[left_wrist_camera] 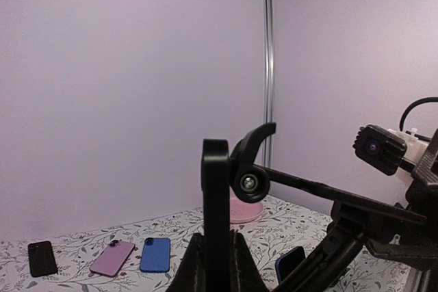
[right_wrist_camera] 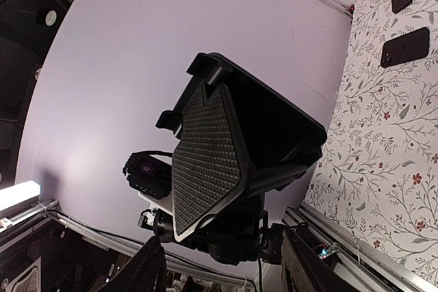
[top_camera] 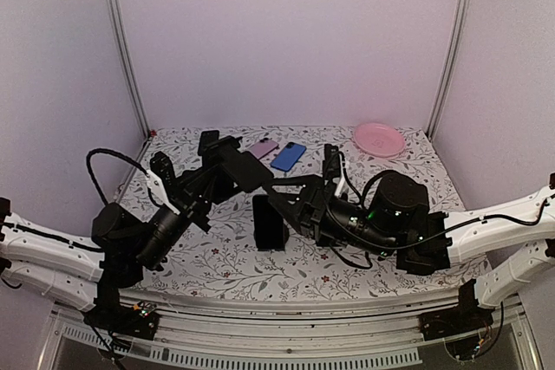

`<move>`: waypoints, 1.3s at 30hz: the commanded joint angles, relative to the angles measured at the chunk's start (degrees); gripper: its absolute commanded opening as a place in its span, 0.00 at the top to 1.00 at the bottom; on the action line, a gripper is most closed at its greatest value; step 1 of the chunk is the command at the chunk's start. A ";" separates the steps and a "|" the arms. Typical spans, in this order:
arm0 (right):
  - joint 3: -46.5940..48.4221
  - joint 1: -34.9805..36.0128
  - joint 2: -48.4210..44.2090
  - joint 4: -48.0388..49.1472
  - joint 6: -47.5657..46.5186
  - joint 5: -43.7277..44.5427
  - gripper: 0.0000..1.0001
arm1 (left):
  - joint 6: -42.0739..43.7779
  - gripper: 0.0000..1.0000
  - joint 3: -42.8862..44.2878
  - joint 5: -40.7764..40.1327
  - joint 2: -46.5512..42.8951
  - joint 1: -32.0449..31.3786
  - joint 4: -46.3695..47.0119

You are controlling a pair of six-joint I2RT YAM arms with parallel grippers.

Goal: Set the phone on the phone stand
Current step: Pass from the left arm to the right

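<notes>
The black phone stand (top_camera: 245,171) hangs above the table, with my left gripper (left_wrist_camera: 215,264) shut on its upright plate (left_wrist_camera: 215,196). Its hinge (left_wrist_camera: 250,182) and a thin arm reach right toward the right arm. In the right wrist view the stand's dotted pad (right_wrist_camera: 205,162) faces me, above and beyond my right gripper (right_wrist_camera: 229,271), whose fingers (right_wrist_camera: 150,268) stand apart, holding nothing. A purple phone (top_camera: 263,148), a blue phone (top_camera: 288,156) and a black phone (top_camera: 208,139) lie flat at the back of the table.
A pink plate (top_camera: 379,139) sits at the back right. A black slab (top_camera: 269,223) stands below the stand, mid-table. A blue edge (left_wrist_camera: 291,262) peeks from behind the right arm. White walls and metal posts (top_camera: 121,41) enclose the floral tablecloth (top_camera: 260,266).
</notes>
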 commanded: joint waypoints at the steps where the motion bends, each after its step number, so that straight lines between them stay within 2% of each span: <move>1: 2.58 0.11 0.82 2.42 0.03 1.95 0.45 | -0.11 1.00 -1.46 1.90 -0.98 -0.95 4.24; 6: 4.43 0.10 2.65 2.59 0.55 0.56 0.58 | 0.55 1.00 -2.78 1.33 -0.42 -0.99 6.46; 22: 8.46 -0.62 7.52 3.41 3.24 -0.80 0.69 | 2.00 1.00 -6.52 -1.58 0.18 -1.67 15.37; 31: 9.17 -1.65 8.85 4.09 4.74 -0.65 0.76 | 3.51 1.00 -8.15 -1.76 -0.06 -1.94 17.45; 33: 9.64 -1.91 9.35 4.05 4.87 -1.03 0.80 | 3.78 1.00 -8.43 -1.53 -0.23 -1.94 17.53; 37: 10.79 -2.18 10.57 3.77 5.01 -1.67 0.93 | 4.09 1.00 -8.95 -1.72 -0.90 -1.97 17.22; 39: 11.32 -2.26 11.19 3.25 4.86 -1.83 0.96 | 3.57 1.00 -9.59 -2.80 -1.43 -1.98 17.18</move>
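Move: The left hand already holds the black phone stand, whose middle is about 4 cm ahead of it, 5 cm to its right and 3 cm up. From the open right hand, the stand's middle lies roughly 8 cm left, 5 cm ahead and slightly above. On the table some 25 cm below the right hand, one phone on a stand is about 9 cm ahead and 3 cm left; another is 9 cm ahead and 12 cm right. Right reaches about 4 cm left and forward, pinching the plate's edge; left keeps hold, drawing 3 cm left. ##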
